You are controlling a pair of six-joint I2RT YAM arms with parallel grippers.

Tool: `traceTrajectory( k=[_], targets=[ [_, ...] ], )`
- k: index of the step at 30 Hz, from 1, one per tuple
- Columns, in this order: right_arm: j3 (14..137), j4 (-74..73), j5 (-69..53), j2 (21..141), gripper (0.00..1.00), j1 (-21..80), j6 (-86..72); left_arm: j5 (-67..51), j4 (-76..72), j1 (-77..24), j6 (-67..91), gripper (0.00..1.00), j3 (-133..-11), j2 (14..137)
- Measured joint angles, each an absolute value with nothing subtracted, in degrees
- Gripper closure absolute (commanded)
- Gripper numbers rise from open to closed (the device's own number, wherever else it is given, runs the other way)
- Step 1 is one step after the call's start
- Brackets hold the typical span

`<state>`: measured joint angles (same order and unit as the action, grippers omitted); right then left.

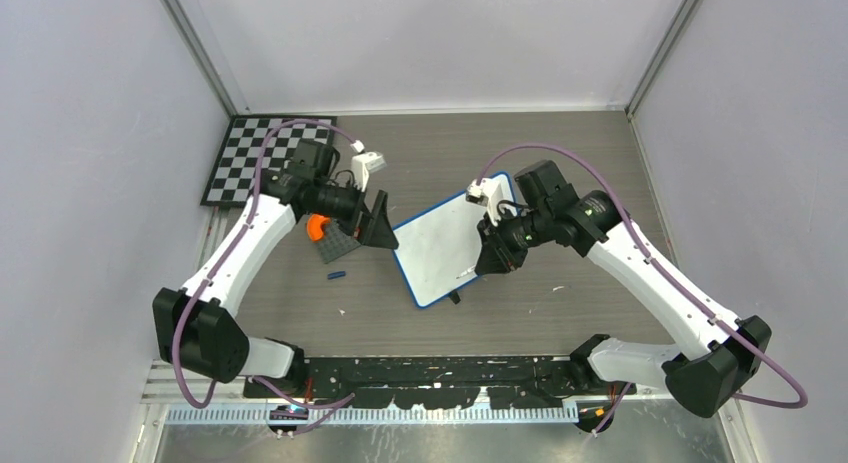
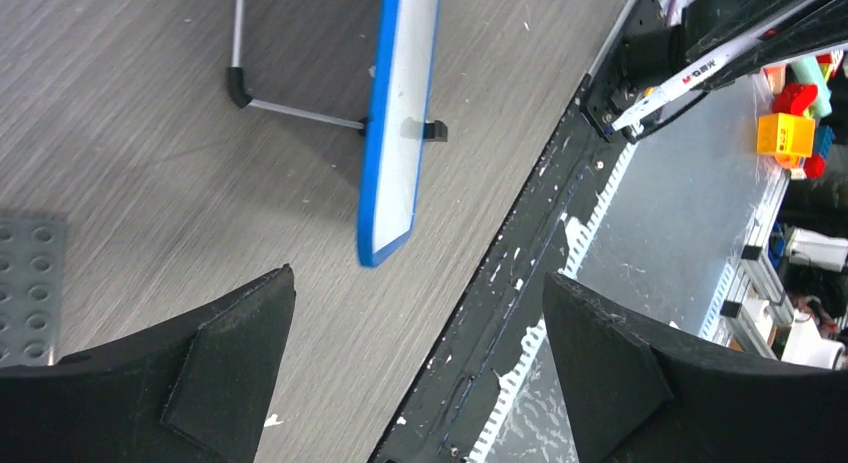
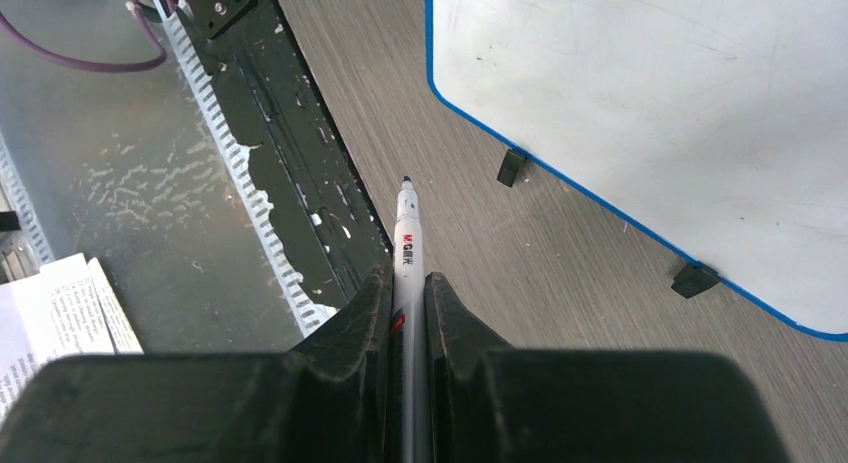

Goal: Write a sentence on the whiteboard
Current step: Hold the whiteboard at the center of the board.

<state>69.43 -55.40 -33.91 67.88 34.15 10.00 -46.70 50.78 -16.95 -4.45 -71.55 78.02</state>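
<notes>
The whiteboard [image 1: 440, 251], white with a blue frame and small black feet, stands tilted at the table's middle. Its face [image 3: 650, 103] is bare white, and the sentence is not in view. My right gripper [image 3: 407, 283] is shut on a white marker [image 3: 405, 233], whose uncapped dark tip points at the table just off the board's lower corner, clear of it. In the top view this gripper [image 1: 490, 261] hangs over the board's right edge. My left gripper [image 1: 385, 228] is open and holds nothing, right beside the board's left edge. The left wrist view shows the board edge-on [image 2: 395, 133], beyond the wide-apart jaws.
At the back left lies a black-and-white checkerboard [image 1: 262, 161]. A grey studded plate [image 1: 337, 243] with an orange piece [image 1: 316, 226] lies under the left arm, and a small blue cap [image 1: 336, 275] lies nearby. A black rail [image 1: 440, 368] runs along the near edge. Coloured bricks [image 2: 790, 133] sit beyond it.
</notes>
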Motion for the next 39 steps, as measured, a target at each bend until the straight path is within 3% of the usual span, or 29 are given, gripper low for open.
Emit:
traceTrajectory(
  k=[26,39],
  targets=[
    [69.52,-53.63,-31.48,67.85,1.00,38.11,9.76,-44.58,48.66,-23.62,-5.39,0.29,-70.76,82.06],
    [69.34,-52.62,-31.94,67.88,1.00,39.16,9.76,-44.80,48.71,-23.88,-6.20,0.47,-70.08,82.30]
  ],
)
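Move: The whiteboard leans on its stand with its middle some 18 cm to the right of my open left hand, level with it fore and aft and about 10 cm lower; its upper left corner is only about 4 cm right, 1 cm back and 4 cm down. The grey pad is about 7 cm ahead and 9 cm left, the blue cap 5 cm back and 11 cm left, both some 16 cm down. From my right hand, the whiteboard's middle is about 9 cm ahead, 6 cm left and 11 cm below. I bring my left fingers round the whiteboard's upper left corner, easing about 3 cm down and 3 cm right and drifting slightly back towards me, one finger behind the board and one in front. Meanwhile I narrow them from wide open to about half and turn the wrist slightly clockwise. My right hand keeps its grip on the marker and creeps 1–2 cm left, a little back. ##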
